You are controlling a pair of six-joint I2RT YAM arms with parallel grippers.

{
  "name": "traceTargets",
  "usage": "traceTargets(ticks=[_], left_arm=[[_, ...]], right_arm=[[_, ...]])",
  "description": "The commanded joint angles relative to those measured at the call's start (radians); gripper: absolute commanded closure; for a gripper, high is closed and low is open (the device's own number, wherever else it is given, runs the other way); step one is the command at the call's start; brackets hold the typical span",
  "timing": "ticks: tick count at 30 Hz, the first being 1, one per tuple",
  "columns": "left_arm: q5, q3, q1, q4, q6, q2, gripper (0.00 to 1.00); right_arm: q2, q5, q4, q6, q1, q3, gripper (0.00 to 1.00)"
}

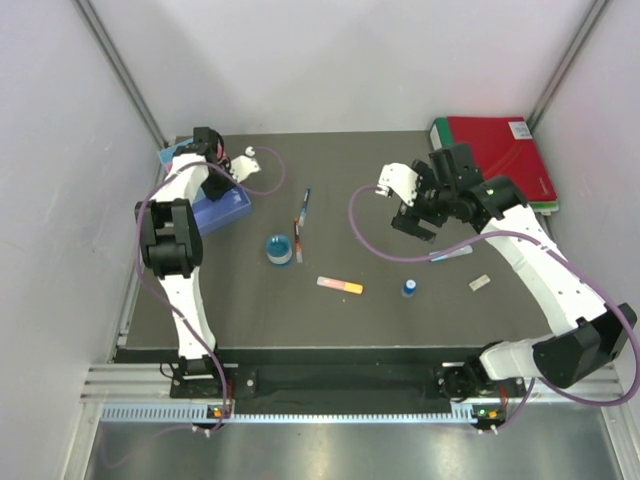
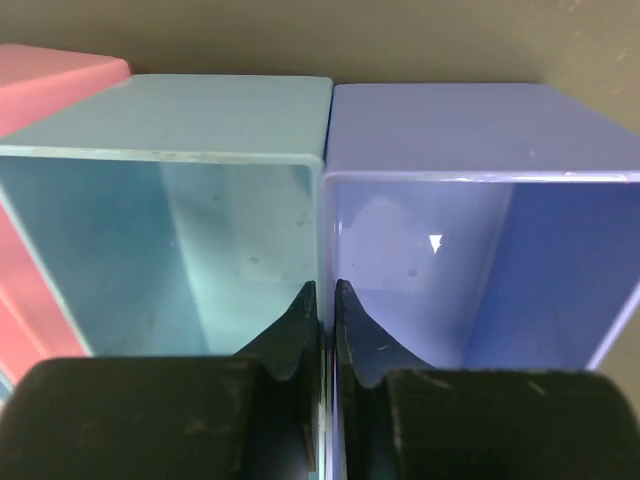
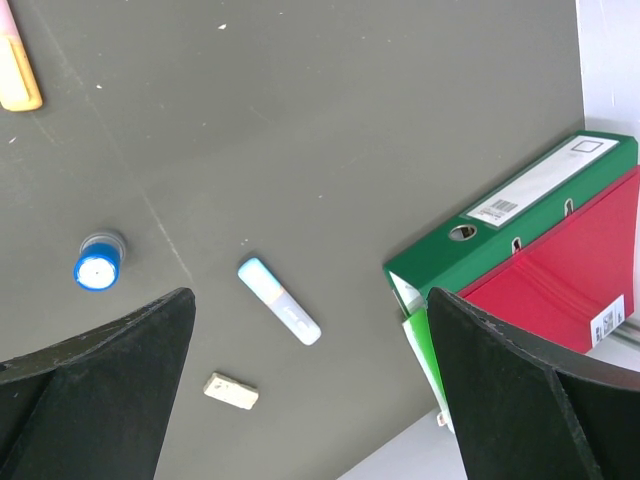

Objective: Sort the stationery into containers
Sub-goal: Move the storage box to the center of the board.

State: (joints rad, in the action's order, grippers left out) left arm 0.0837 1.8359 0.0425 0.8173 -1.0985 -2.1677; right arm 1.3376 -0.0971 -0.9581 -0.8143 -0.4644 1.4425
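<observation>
My left gripper (image 2: 325, 290) is shut on the shared wall between the light blue bin (image 2: 180, 130) and the purple bin (image 2: 470, 130) of the containers (image 1: 222, 208) at the back left. Both bins look empty. On the table lie a round blue roll (image 1: 279, 248), thin pens (image 1: 301, 222), a pink-orange bar (image 1: 340, 286), a blue-capped bottle (image 3: 98, 268), a light blue bar (image 3: 280, 302) and a pale tag (image 3: 231, 391). My right gripper (image 3: 310, 295) hangs open above the light blue bar, holding nothing.
A pink bin (image 2: 50, 75) joins the light blue one on its left. A green binder (image 3: 500, 225) and a red binder (image 3: 560, 290) lie stacked at the back right corner. White walls close in the table on three sides.
</observation>
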Motion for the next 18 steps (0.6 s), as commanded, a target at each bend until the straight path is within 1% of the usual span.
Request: traceTargets(ticks=[1,6,7,14,17,18], left_arm=[[0.031,0.075,-0.024,0.106,0.064,-0.064,0.92],[0.05,0.123,-0.038,0.175,0.109,-0.106,0.92],[0.063,0.134,-0.067,0.181,0.114,-0.11,0.92],[0.102,0.193,-0.127,0.229,0.153,-0.17,0.91],[0.131,0.275,-0.153,0.269,0.19,-0.22,0.92],[0.14,0.327,-0.164,0.292,0.218,-0.236,0.92]], right_arm=[[0.009,0.003,0.019,0.007,-0.02,0.056,0.0],[0.003,0.01,0.022,0.006,-0.02,0.065,0.0],[0.002,0.008,0.024,0.006,-0.022,0.064,0.0],[-0.018,0.011,0.007,-0.005,-0.023,0.053,0.0],[-0.032,0.014,0.001,-0.016,-0.022,0.048,0.0],[-0.034,0.016,0.001,-0.02,-0.023,0.048,0.0]])
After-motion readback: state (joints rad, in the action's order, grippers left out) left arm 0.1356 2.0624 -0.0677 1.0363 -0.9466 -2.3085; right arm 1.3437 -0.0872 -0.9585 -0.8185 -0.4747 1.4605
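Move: The left hand already grips the storage box's divider between its teal and purple compartments, with the box's middle about 5 cm ahead and 6 cm left. The board's center lies some 32 cm right of this hand and 8 cm back; the blue pen is about 20 cm right and 2 cm back, the blue jar 14 cm right and 13 cm back. From the right hand, the board's center is roughly 11 cm ahead and 15 cm left. Dragging the storage box by its divider, the left hand goes right about 7 cm, starting slowly and then speeding up, away from the left side wall and towards the pens and the board's center. It sinks only a centimetre or so, while the wrist tips some 10 degrees, bringing the fingers nearer to straight down; they keep their pinch on the divider. ##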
